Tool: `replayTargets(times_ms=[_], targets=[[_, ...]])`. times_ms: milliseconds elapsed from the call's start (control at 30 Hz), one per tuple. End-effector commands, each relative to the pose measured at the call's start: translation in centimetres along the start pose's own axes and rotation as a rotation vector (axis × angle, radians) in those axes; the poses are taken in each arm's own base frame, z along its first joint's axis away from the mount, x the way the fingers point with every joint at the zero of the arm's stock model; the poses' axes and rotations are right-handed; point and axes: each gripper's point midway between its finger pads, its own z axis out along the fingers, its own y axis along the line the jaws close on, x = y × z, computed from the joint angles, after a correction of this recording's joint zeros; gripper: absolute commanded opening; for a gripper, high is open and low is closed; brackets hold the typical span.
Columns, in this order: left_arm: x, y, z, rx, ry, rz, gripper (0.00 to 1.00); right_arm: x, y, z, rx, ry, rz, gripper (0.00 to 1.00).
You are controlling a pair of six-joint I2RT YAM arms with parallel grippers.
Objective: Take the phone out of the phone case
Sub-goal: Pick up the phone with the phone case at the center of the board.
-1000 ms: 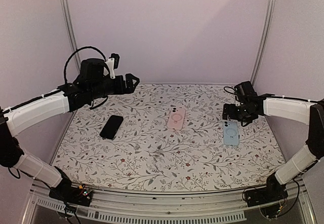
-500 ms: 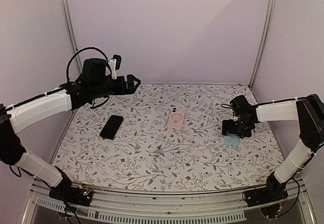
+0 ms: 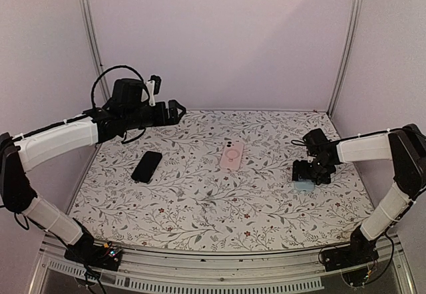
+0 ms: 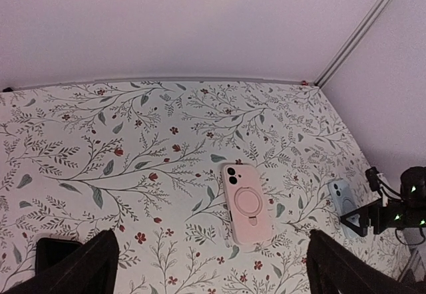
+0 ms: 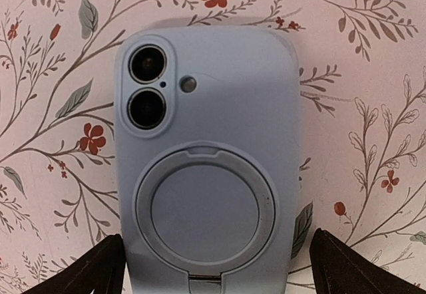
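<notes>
A light blue phone case lies back-up on the floral table, with a ring stand and the phone's two camera lenses showing through it. My right gripper is open low over it, one finger on each long side of the case, gripping nothing. From above the right gripper hides most of the blue case. A pink phone case lies at mid table. My left gripper hangs open high over the back left, and its view shows the pink case ahead.
A bare black phone lies face-up at the left, seen also as the black phone beside my left finger. Pale lilac walls and metal posts close the table at the back and sides.
My right gripper has come down and toward me, from above the blue case's far end to straddling it. The left arm has edged slightly to the right.
</notes>
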Motion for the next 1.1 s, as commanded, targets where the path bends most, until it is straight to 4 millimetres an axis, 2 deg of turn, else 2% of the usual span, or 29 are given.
replayTargets(times_ms=[0, 300, 500, 600, 700, 900, 1067], targets=[[-1.4, 0.2, -0.1, 0.003, -0.021, -0.021, 0.99, 0.3, -0.1, 0.3, 0.001, 0.007, 0.021, 0.99], [-1.0, 0.6, 0.2, 0.016, -0.004, -0.033, 0.99, 0.9, 0.2, 0.7, 0.061, 0.028, -0.008, 0.98], [-0.9, 0.9, 0.5, 0.028, 0.006, -0.041, 0.99, 2.3, 1.0, 1.1, 0.051, 0.058, 0.009, 0.93], [-0.8, 1.0, 0.6, 0.035, 0.008, -0.048, 0.99, 2.7, 1.3, 1.2, 0.058, 0.068, 0.002, 0.88], [-0.8, 0.9, 0.6, 0.048, 0.010, -0.055, 0.99, 2.9, 1.6, 1.2, 0.057, 0.073, -0.002, 0.78], [-0.6, 0.9, 0.9, 0.065, 0.022, -0.066, 0.99, 2.2, 2.5, 0.7, 0.024, 0.063, -0.003, 0.61], [-0.4, 0.7, 1.0, 0.094, 0.031, -0.081, 0.99, 0.9, 4.7, -0.6, -0.074, 0.033, -0.027, 0.52]])
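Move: The right hand's open fingers already straddle the blue-grey phone in its case, whose middle lies about 1 cm ahead and 1 cm left of the hand point, roughly level in height. The pink phone lies some 28 cm left and 12 cm ahead of the right hand at table level. From the left hand, the blue-grey phone is about 46 cm right, 5 cm back and 25 cm below. The right hand shifts about 2 cm left and partly closes its fingers, pinching the blue-grey case's sides. ##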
